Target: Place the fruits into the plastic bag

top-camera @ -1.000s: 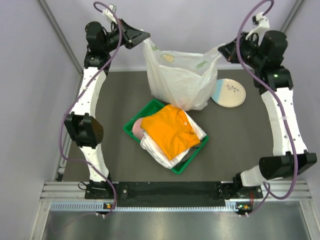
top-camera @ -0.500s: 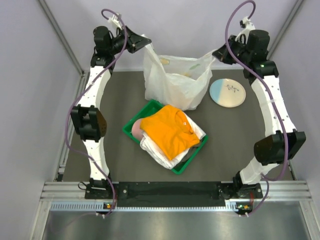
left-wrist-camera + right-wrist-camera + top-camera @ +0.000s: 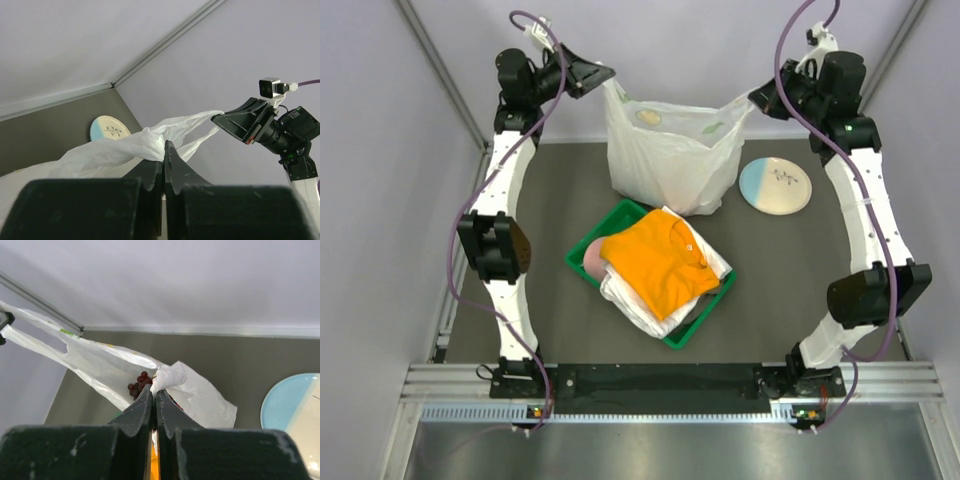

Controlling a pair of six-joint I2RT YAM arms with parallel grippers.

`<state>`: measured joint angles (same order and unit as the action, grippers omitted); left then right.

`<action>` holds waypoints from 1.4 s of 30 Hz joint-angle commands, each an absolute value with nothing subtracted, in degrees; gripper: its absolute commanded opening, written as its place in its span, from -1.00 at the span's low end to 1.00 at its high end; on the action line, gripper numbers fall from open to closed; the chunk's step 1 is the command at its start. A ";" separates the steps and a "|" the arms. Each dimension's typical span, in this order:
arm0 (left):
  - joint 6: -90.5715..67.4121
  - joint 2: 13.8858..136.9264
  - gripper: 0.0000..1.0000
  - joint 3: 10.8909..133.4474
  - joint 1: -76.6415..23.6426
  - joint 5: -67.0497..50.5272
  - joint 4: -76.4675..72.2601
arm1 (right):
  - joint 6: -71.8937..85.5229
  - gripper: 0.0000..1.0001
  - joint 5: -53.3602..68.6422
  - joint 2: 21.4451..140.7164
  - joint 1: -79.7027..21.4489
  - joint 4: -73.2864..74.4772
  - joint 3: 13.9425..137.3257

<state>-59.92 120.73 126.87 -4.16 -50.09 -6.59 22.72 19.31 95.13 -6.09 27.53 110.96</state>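
Observation:
The plastic bag (image 3: 670, 155) hangs stretched between both grippers over the far part of the table, its bottom resting on the mat. My left gripper (image 3: 607, 77) is shut on the bag's left handle, and the white film (image 3: 115, 152) bunches at the fingertips of that gripper (image 3: 165, 146). My right gripper (image 3: 755, 99) is shut on the right handle, with crumpled film (image 3: 172, 376) pinched at its tips (image 3: 154, 389). Of the fruits, a dark purple grape bunch (image 3: 138, 382) shows inside the bag's open mouth. The rest of the bag's inside is hidden.
A pale blue and cream plate (image 3: 776, 186) lies right of the bag. A green tray (image 3: 582, 250) with folded orange (image 3: 655, 262) and white clothes and a pink rounded item (image 3: 594, 258) sits just in front of the bag. Walls stand close behind both grippers.
Both grippers stayed shut on the handles. The bag came down slightly, and the right arm's elbow swung in toward the table.

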 commanded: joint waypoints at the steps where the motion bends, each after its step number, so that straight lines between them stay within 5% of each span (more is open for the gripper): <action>1: -58.97 119.89 -1.00 123.06 -3.78 -51.24 -9.93 | 22.41 -1.00 17.40 95.01 -5.45 25.40 109.16; 6: -55.56 116.81 -1.00 116.28 -3.87 -49.75 -6.78 | 23.03 -0.94 17.76 95.27 -5.54 25.75 107.58; 10: -51.33 116.02 -0.87 116.37 -3.78 -48.87 -1.85 | 23.03 -0.71 17.67 95.01 -5.54 25.58 107.31; 13: -50.45 115.32 -0.11 115.93 -3.87 -47.99 -1.06 | 22.77 -0.33 17.32 94.57 -5.54 25.05 107.14; 14: -49.32 115.14 0.38 115.75 -3.87 -46.77 -0.27 | 22.68 -0.25 16.97 94.48 -5.54 25.05 107.14; 16: -47.73 114.35 0.88 115.75 -3.78 -45.62 2.02 | 22.06 0.13 16.09 93.96 -5.45 24.96 106.79; 17: -46.16 114.00 0.98 115.58 -3.87 -45.18 2.37 | 21.89 0.24 15.91 93.69 -5.54 24.79 106.61; 21: -43.51 111.72 0.98 114.26 -3.87 -42.72 2.99 | 20.92 0.65 14.94 92.11 -5.54 23.56 104.77; 24: -41.75 110.05 0.98 112.86 -3.87 -40.53 3.60 | 20.22 0.74 13.19 91.41 -5.54 23.99 104.33; 42: -32.18 95.90 0.98 99.59 -1.50 -23.59 3.50 | 17.85 0.82 7.48 80.35 -5.54 17.50 94.84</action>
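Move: Both grippers still pinch the plastic bag's handles, the right one about 27 cm to the left one's right and nearer the base. The bag's middle hangs roughly 27 cm below the left gripper, 13 cm right and 4 cm back; from the right gripper, some 14 cm left, 2 cm ahead, 25 cm below. The plate lies about 7 cm right and 3 cm ahead of the right gripper, and the green bin 18 cm back and 20 cm left, both some 40 cm below. Bring the left gripper down about 9 cm and the right one about 3 cm to set the bag's weight on the table, then open both wide to let go of the handles. Back the left off to its left and slightly back, rising, turning some 20 degrees counter-clockwise; let the right sink a little more, then ease right and back, rising slightly. ##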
